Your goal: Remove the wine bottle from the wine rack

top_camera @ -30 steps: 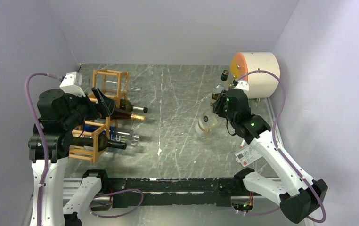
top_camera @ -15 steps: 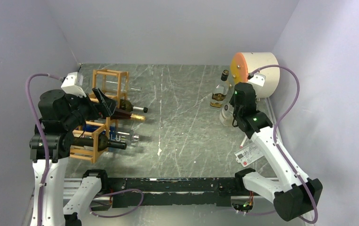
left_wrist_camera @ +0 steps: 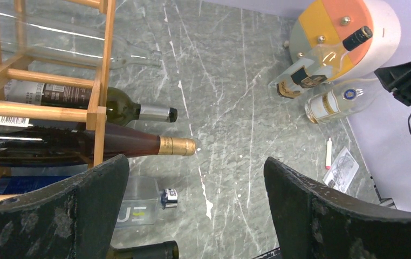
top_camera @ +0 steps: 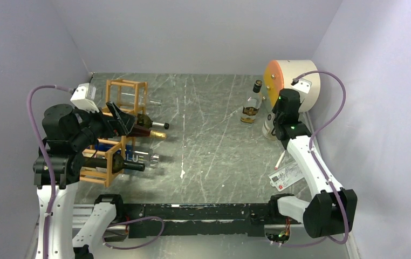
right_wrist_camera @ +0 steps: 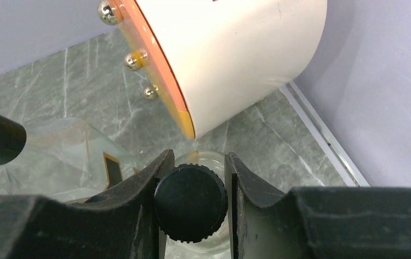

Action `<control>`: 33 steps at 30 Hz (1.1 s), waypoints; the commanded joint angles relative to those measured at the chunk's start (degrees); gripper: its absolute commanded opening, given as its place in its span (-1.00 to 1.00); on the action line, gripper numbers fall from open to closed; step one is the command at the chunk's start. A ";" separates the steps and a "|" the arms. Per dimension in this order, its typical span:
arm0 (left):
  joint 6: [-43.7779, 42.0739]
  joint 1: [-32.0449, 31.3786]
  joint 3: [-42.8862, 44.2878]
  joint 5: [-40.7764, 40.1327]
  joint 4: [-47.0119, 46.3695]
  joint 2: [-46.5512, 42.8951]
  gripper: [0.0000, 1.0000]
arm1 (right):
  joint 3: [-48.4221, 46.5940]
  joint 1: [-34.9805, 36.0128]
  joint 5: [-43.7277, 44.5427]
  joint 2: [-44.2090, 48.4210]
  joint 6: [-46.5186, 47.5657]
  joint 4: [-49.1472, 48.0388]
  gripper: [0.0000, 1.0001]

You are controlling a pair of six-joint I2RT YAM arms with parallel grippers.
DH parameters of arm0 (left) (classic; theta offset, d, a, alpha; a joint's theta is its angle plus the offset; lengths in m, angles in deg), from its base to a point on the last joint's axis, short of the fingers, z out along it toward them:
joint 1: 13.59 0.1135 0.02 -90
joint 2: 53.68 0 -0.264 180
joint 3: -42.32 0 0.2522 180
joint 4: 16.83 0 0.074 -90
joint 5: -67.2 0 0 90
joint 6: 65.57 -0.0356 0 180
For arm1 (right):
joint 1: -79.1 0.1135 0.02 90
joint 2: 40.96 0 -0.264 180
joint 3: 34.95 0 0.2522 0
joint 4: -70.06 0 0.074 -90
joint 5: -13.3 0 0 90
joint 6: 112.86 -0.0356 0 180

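The wine rack (top_camera: 123, 108) of light wooden bars stands at the table's left and holds several lying bottles, necks pointing right. In the left wrist view (left_wrist_camera: 100, 81) I see a clear bottle (left_wrist_camera: 84, 46), a green one (left_wrist_camera: 111, 105) and a brown gold-capped one (left_wrist_camera: 138, 144) in it. My left gripper (top_camera: 118, 120) is open and empty beside the rack's right face, also seen in its own view (left_wrist_camera: 195, 210). My right gripper (right_wrist_camera: 197, 164) is shut on the black cap (right_wrist_camera: 191, 202) of a clear bottle (top_camera: 268, 127), held upright beside the white drum.
A white drum with an orange face (top_camera: 296, 81) lies at the back right. A gold-labelled bottle (top_camera: 252, 102) stands left of it. A paper card (top_camera: 285, 175) and a white stick (top_camera: 280, 159) lie near the right edge. A square clear bottle (left_wrist_camera: 130, 208) lies under the rack.
My right arm has carried the clear bottle a short way right, closer to the drum, and turned it a little. The left arm has hardly moved.
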 commanded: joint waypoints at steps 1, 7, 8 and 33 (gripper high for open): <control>0.49 0.58 -0.67 3.28 -2.94 -0.34 0.97 | -1.97 -1.45 -0.75 0.72 2.87 -14.93 -1.00; 0.49 0.58 -0.24 2.88 -3.51 -0.64 0.97 | -3.80 -3.57 -5.90 -2.81 1.87 -15.86 -1.00; 0.49 0.58 -0.10 3.02 -3.46 -0.61 0.97 | -3.92 -3.61 -5.87 -3.54 1.71 -15.22 -1.00; 1.90 0.58 1.69 1.09 -1.03 -0.27 0.97 | -12.37 -3.56 -6.63 -4.55 -6.48 8.43 0.99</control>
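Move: The right hand holds the clear bottle by its dark-topped neck; the free table spot it is taken to lies about 3 cm ahead, 1 cm left and some 26 cm below. The black-capped bottle stands about 8 cm ahead and 10 cm left of the hand, the drum's middle some 18 cm ahead and 9 cm right, and the white pen 10 cm back and 7 cm right. From the left hand the spot is roughly 18 cm ahead and 58 cm right. Still gripping the neck, the right hand carries the clear bottle forward about 3 cm towards the drum and then lowers it about 3 cm onto the table just right of the black-capped bottle, easing slightly left and turning some 5 degrees counter-clockwise on the way. After a brief pause there its fingers open wide, letting go of the neck, and it rises straight up about 4 cm, fingertips still around the stopper's top. ##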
